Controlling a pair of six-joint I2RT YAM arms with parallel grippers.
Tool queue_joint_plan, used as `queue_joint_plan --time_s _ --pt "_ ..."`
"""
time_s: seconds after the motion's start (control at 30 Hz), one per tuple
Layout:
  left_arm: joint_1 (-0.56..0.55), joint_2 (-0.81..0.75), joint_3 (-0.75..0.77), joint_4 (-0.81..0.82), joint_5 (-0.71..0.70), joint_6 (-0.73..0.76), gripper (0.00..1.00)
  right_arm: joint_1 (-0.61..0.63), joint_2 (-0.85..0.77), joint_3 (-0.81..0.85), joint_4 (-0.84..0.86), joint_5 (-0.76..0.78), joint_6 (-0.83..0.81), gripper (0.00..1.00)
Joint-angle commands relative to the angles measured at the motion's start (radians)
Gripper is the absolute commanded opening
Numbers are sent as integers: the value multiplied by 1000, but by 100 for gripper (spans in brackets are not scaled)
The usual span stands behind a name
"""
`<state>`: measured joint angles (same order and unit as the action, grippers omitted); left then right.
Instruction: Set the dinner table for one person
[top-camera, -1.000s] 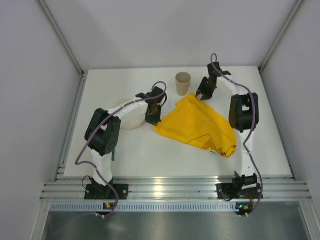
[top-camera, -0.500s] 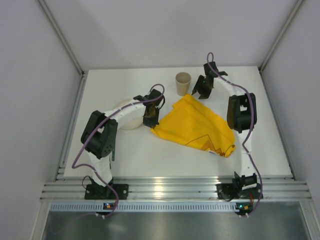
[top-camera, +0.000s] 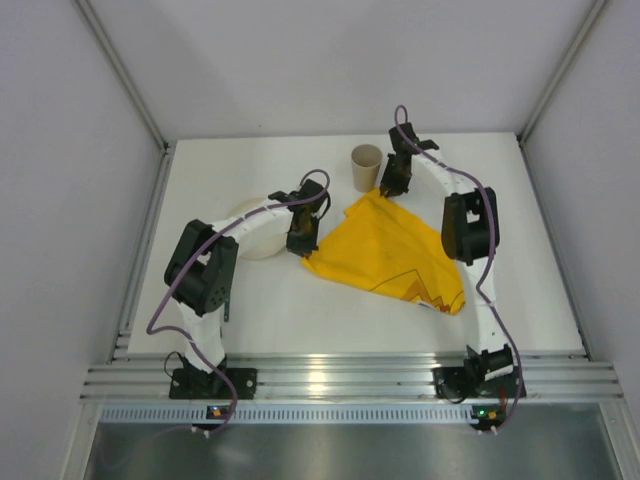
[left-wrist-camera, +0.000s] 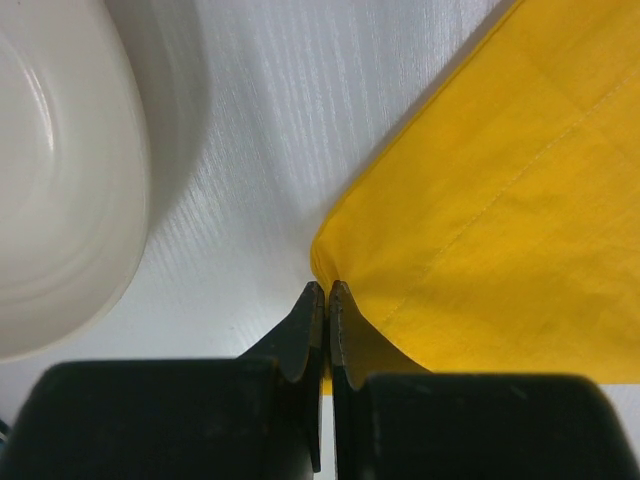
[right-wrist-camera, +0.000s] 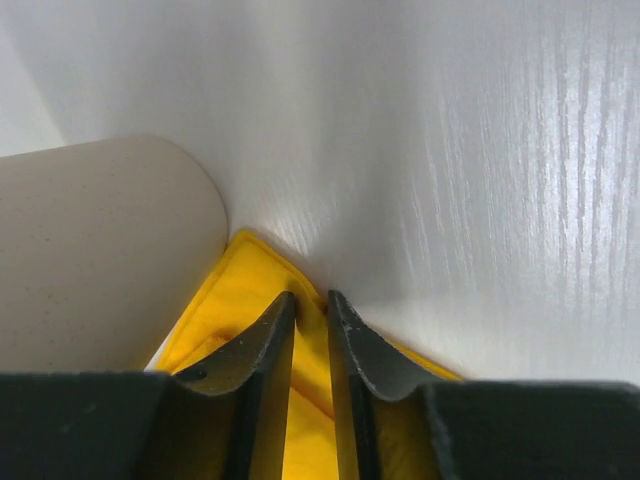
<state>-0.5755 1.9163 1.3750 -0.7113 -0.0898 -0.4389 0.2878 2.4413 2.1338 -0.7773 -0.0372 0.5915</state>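
A yellow cloth placemat (top-camera: 390, 250) lies crumpled on the white dinner table (top-camera: 260, 310). My left gripper (top-camera: 303, 240) is shut on the placemat's left corner (left-wrist-camera: 500, 200), jaws pressed together (left-wrist-camera: 327, 288) just above the tabletop. My right gripper (top-camera: 388, 188) is at the placemat's far corner, beside a tan paper cup (top-camera: 366, 167). In the right wrist view its jaws (right-wrist-camera: 310, 295) stand narrow with the yellow hem (right-wrist-camera: 232, 280) pinched between them, and the cup (right-wrist-camera: 100, 250) is close on the left.
A white bowl (top-camera: 255, 228) sits left of the left gripper, under that arm; its rim shows in the left wrist view (left-wrist-camera: 60, 200). Grey walls and aluminium rails close the table at the sides and back. A rail runs along the near edge.
My right gripper has moved left, from right of the placemat's far corner onto it beside the cup, and closed. My left gripper has kept its hold and barely moved.
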Motion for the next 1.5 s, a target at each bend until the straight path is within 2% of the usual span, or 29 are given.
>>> queue_joint_plan --time_s 0.0,0.03,0.1,0.2,0.4,0.57,0.77,0.87,0.9,1.0,1.1,1.2,1.27,1.47 --pt "0 -7 24 4 1 -3 0 27 73 6 -100 60 -21 19" --pt "2 -7 19 3 -1 -3 0 28 77 9 -100 63 -19 9" --pt "2 -11 22 -8 -2 2 0 25 74 9 -102 75 -18 0" --pt "2 -19 48 -37 -8 11 0 11 42 -9 -123 112 -25 0" --pt "2 -100 81 -91 -30 32 0 -61 -233 -239 -47 177 -87 0" --pt "0 -255 94 -134 -83 51 0 -99 -522 -310 -69 230 -107 0" --pt "-1 -402 208 -204 -102 74 0 -98 -904 -393 -152 278 -122 0" --pt "-4 -500 286 -229 -67 95 0 -99 -1150 -458 -178 290 -111 0" --pt "-7 -554 303 -249 -47 95 0 -96 -1303 -484 -160 313 -111 0" --pt "-11 -667 345 -266 4 98 0 -98 -1572 -557 -152 374 -131 0" --pt "-12 -737 395 -278 74 121 0 -98 -1692 -500 -270 500 -145 0" --pt "-11 -735 542 -359 81 160 0 -98 -1705 -410 -350 601 -179 0" --pt "-9 -686 640 -408 68 180 0 -98 -1699 -403 -338 615 -211 0" --pt "-11 -518 699 -404 84 180 0 -98 -1514 -411 -280 625 -210 0"
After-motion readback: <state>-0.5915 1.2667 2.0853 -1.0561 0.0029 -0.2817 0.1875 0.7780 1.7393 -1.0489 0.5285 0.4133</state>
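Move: The right hand's partly closed fingers straddle the yellow cloth's far corner, about 1 cm below; the cup stands some 6 cm to their left and 2 cm farther out. The left hand already pinches the cloth's left corner; that far corner lies roughly 20 cm ahead and 21 cm right of it, and the plate's middle about 8 cm ahead and 12 cm left. Right fingers pinch the far corner, then both hands lift some 45 cm, the right also going back and right. ##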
